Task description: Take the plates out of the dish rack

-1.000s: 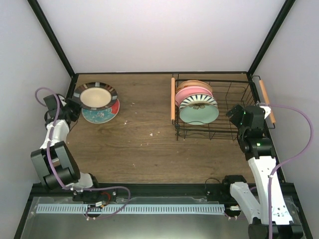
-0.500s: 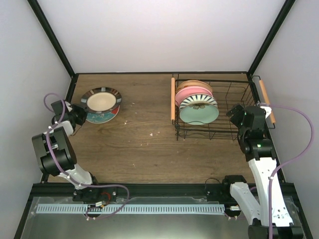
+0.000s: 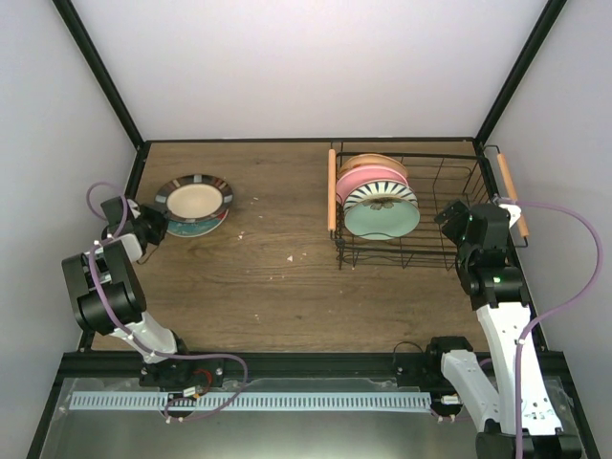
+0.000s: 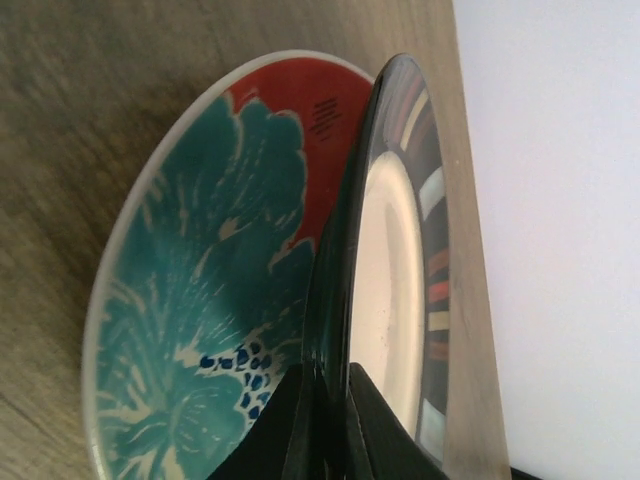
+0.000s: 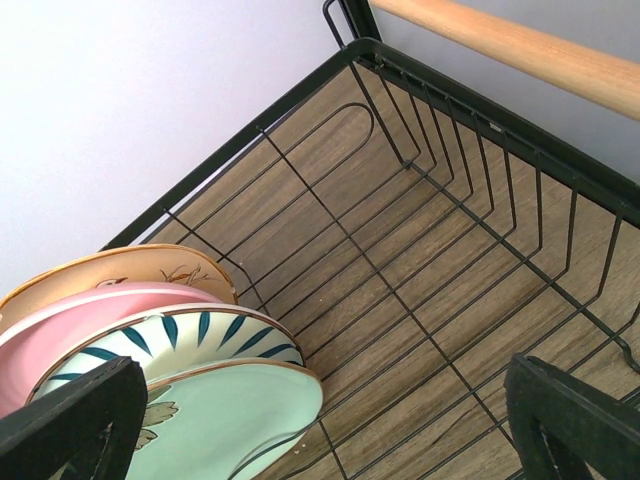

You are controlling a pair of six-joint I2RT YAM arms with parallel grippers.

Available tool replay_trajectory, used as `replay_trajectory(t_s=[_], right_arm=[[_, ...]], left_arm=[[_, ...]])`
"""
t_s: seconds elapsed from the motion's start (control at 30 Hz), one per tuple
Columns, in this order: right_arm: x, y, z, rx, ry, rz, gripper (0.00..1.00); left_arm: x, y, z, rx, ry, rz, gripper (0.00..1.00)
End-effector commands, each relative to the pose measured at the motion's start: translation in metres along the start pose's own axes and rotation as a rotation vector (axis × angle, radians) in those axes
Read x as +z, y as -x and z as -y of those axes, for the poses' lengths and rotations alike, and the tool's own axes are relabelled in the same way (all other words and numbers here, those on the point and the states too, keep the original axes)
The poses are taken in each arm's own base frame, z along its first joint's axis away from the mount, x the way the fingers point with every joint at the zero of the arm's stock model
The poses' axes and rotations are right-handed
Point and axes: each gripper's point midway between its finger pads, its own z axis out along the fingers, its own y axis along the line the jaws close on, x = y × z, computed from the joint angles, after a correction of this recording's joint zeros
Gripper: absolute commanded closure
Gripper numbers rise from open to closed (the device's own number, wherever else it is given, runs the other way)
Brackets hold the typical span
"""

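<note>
My left gripper (image 3: 161, 227) (image 4: 330, 400) is shut on the near rim of a dark-rimmed plate (image 3: 196, 199) (image 4: 395, 270) with a cream centre. That plate hangs tilted just over the red plate with teal flowers (image 3: 191, 228) (image 4: 200, 300), which lies on the table at the far left. Upright in the left half of the dish rack (image 3: 430, 156) (image 5: 470, 130) stand the mint green plate (image 3: 381, 220) (image 5: 230, 420), the white striped plate (image 3: 381, 194) (image 5: 180, 335), the pink plate (image 3: 368, 177) (image 5: 60, 330) and the tan plate (image 3: 368, 161) (image 5: 120, 268). My right gripper (image 3: 449, 222) (image 5: 320, 410) hovers open over the rack's right half, holding nothing.
Wooden rod handles (image 3: 332, 191) (image 3: 512, 196) run along the rack's two sides. Black frame posts and pale walls close in the table on three sides. A small crumb (image 3: 290, 257) lies on the wood mid-table.
My left gripper has come down and lowered the dark-rimmed plate flatter over the red plate. The right arm has not moved.
</note>
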Motion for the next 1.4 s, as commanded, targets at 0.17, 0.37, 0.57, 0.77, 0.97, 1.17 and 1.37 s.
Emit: replay_trajectory(t_s=[0.17,0.37,0.57,0.77,0.97,1.17,1.37], right_arm=[[-0.008,0.011,0.0,0.011,-0.009,0.033,0.0],[-0.009,0.01,0.002,0.016,-0.007,0.032,0.0],[-0.01,0.01,0.001,0.018,-0.004,0.033,0.0],[-0.01,0.008,0.002,0.023,-0.003,0.028,0.0],[-0.01,0.007,0.002,0.025,0.001,0.026,0.0],[-0.014,0.006,0.006,0.028,-0.012,0.024,0.0],[-0.022,0.006,0.015,0.04,-0.035,0.04,0.0]], left_arm=[[-0.005,0.0,0.013,0.06,-0.038,0.01,0.75],[-0.007,-0.007,0.0,0.05,0.005,-0.003,0.58],[-0.008,-0.013,-0.011,0.042,0.036,-0.016,0.24],[-0.008,-0.015,-0.013,0.04,0.045,-0.021,0.0],[0.0,-0.009,-0.016,0.046,0.066,-0.022,0.0],[-0.012,0.005,-0.026,0.052,0.19,0.015,0.0],[-0.06,0.04,-0.023,0.09,0.4,0.173,0.0]])
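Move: The dark-rimmed plate is already pinched by the left gripper at its near-left rim. The plate's middle lies about 6 cm ahead of that hand, 7 cm to its right and 2 cm lower. The flowered plate lies on the table beneath it, its middle some 5 cm ahead of the left hand, 7 cm to its right and 4 cm down. From the idle right hand, the dark-rimmed plate is about 63 cm left, 20 cm ahead and 19 cm lower. Ease the left gripper down and back about 2 cm each, opening the fingers wide to let the rim of the dark-rimmed plate go over the flowered one. Pause there with the fingers open, then draw off leftward about 3 cm, backing away from the plates and just starting to rise while the wrist tips some 10 degrees further down. ##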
